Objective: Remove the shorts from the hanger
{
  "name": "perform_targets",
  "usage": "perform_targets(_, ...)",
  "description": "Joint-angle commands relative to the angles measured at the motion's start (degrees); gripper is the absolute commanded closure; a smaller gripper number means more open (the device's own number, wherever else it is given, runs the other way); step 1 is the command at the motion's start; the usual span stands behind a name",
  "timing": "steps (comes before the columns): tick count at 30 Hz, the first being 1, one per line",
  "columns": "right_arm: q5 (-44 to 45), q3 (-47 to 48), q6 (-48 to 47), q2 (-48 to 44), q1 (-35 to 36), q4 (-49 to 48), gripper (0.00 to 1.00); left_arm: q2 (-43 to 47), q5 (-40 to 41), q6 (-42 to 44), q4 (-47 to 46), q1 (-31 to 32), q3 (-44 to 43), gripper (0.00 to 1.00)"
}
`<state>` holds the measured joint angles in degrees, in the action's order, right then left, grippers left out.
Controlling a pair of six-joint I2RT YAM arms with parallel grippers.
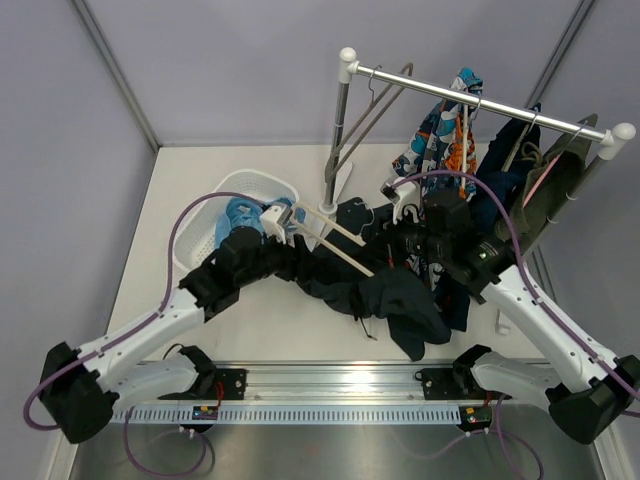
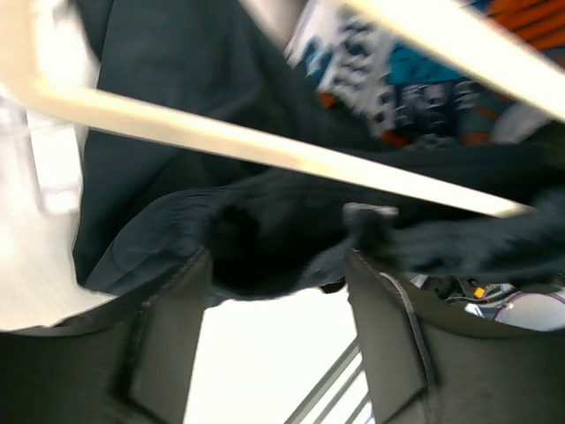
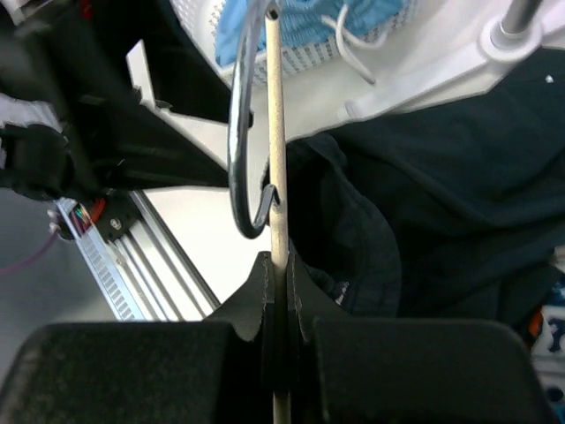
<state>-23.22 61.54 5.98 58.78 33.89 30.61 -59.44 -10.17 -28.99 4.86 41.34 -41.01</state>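
The dark navy shorts [image 1: 392, 300] hang off a pale wooden hanger [image 1: 335, 240] and pool on the table. In the right wrist view my right gripper [image 3: 278, 265] is shut on the hanger's thin bar [image 3: 274, 132], just below its metal hook [image 3: 240, 141]. My left gripper [image 2: 278, 291] is open, and its fingers [image 2: 168, 340] frame a fold of the dark shorts [image 2: 265, 238] just past their tips without touching it. The hanger bar [image 2: 265, 150] crosses above them. The light blue shorts [image 1: 240, 212] with a white drawstring lie in the basket.
A white laundry basket [image 1: 200, 215] stands at the back left. A clothes rack [image 1: 480, 100] at the back right carries a colourful patterned garment [image 1: 440, 140], dark clothes and empty hangers. The metal rail [image 1: 340, 385] runs along the near edge.
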Motion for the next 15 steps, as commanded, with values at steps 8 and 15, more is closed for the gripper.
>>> perform_targets(8,-0.43,8.07,6.59,5.81,4.51,-13.65,1.0,18.57,-1.86,7.63,-7.76,2.68,3.14,0.04)
perform_targets(15,1.07,11.58,11.5,8.71,5.66,-13.56,1.0,10.15,2.07,12.11,-8.9,13.39,-2.74,0.01)
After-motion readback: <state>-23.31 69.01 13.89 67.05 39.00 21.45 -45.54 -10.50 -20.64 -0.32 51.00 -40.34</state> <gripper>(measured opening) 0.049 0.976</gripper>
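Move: The dark shorts hang and lie in a heap about 16 cm to the right of the left hand, 2 cm nearer the base and some 8 cm below it. From the right hand, which already grips the wooden hanger's upper bar, their middle is straight to the left-right line, 2 cm back and 15 cm down. The basket sits roughly 20 cm ahead and 15 cm left of the left hand, 16 cm below; the rack foot is 24 cm ahead, 6 cm right and 18 cm below. The wooden hanger, still gripped by the right hand, is carried left and up, about 5 cm each way, bar ends leading towards the basket side. The left hand, already opening and free of the cloth, rises some 9 cm and draws back 6 cm, away from the shorts, spreading its fingers nearly full wide and lifting their tips about 20 degrees. ##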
